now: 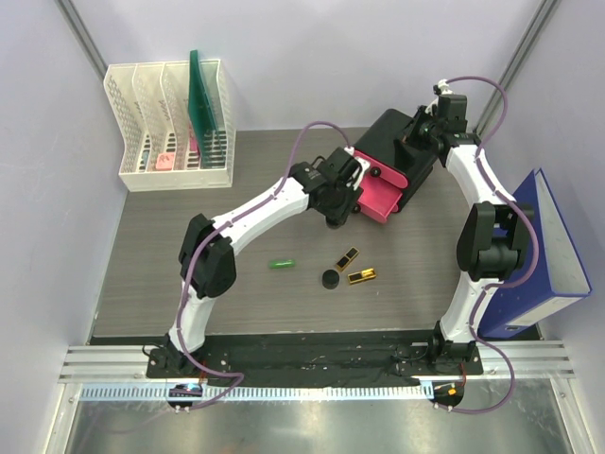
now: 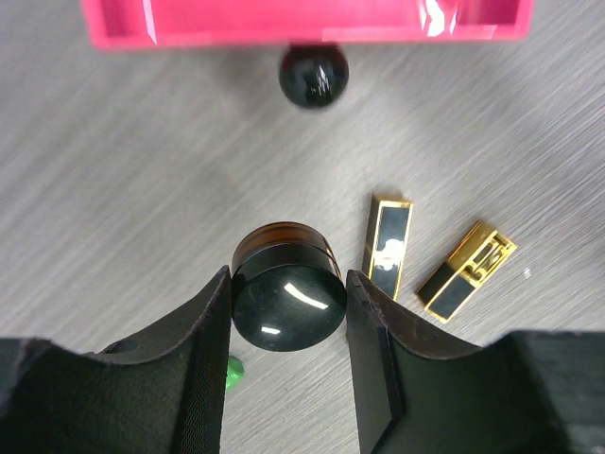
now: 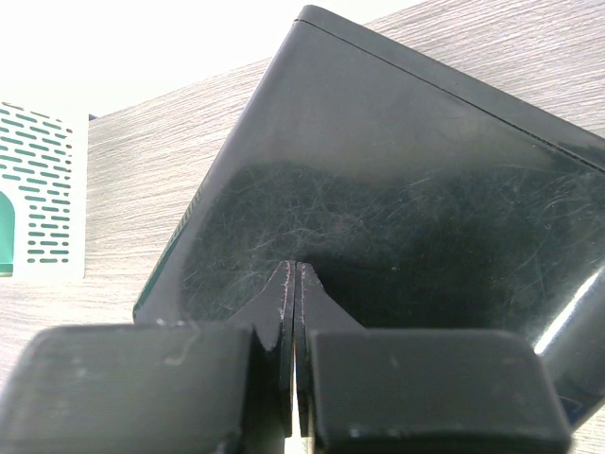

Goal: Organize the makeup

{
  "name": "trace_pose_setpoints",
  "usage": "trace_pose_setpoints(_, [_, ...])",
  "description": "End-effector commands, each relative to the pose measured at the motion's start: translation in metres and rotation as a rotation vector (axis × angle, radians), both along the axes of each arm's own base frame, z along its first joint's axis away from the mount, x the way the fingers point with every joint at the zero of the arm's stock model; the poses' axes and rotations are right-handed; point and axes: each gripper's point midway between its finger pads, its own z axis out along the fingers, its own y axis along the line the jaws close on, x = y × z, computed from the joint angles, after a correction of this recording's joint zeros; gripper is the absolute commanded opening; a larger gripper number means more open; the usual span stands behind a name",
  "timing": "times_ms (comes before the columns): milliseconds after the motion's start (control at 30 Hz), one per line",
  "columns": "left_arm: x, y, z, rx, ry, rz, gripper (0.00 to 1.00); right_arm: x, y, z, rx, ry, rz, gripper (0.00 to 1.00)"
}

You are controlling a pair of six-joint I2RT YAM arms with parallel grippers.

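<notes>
My left gripper (image 2: 289,276) is shut on a black round compact (image 2: 286,301) with an amber body and holds it above the table, just short of the pink drawer (image 2: 302,21). In the top view this gripper (image 1: 336,218) hangs at the open drawer (image 1: 376,194) of the black box (image 1: 402,142). On the table lie two gold-black sticks (image 1: 347,257) (image 1: 362,276), a second black compact (image 1: 330,279) and a slim green tube (image 1: 282,263). My right gripper (image 3: 297,270) is shut, its tips against the black box's top (image 3: 397,170).
A white mesh file rack (image 1: 170,128) with a green board stands at the back left, small pink items inside. A blue binder (image 1: 539,246) leans at the right edge. A round black knob-like thing (image 2: 313,76) sits at the drawer's front edge.
</notes>
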Motion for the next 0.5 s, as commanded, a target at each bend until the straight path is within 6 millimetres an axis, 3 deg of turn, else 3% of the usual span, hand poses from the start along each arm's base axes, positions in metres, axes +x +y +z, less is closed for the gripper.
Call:
trace_pose_setpoints(0, [0.019, -0.004, 0.038, -0.073, -0.059, 0.027, 0.13, -0.068, 0.007, -0.118, -0.064, 0.429, 0.024, 0.01])
trace_pose_setpoints(200, [0.044, -0.018, 0.069, -0.186, -0.113, 0.066, 0.12, -0.068, 0.008, -0.119, -0.065, 0.432, 0.028, 0.01])
trace_pose_setpoints(467, [0.069, -0.043, 0.092, -0.336, -0.133, 0.101, 0.10, -0.069, 0.008, -0.125, -0.065, 0.444, 0.029, 0.01])
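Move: The open pink drawer I'm carrying this round black jar to has its middle some 8 cm ahead of my left hand, 9 cm to its right and roughly 5 cm below. On the table about 11 cm lower, the small gold-edged case is 6 cm back and 4 cm right, the gold lipstick 10 cm back and 7 cm right. From my right hand that drawer is about 9 cm back, 8 cm left and 11 cm lower. I keep the black jar pinched and lift it with my left hand about 6 cm, at the same time reaching some 5 cm forward and slightly right, so it closes sideways on the open drawer while gaining height over it. The wrist tilts the fingertips out to the right, towards the drawer, some 10 to 15 degrees. My shut right hand shifts about 1.5 cm left along the organizer's black top. ##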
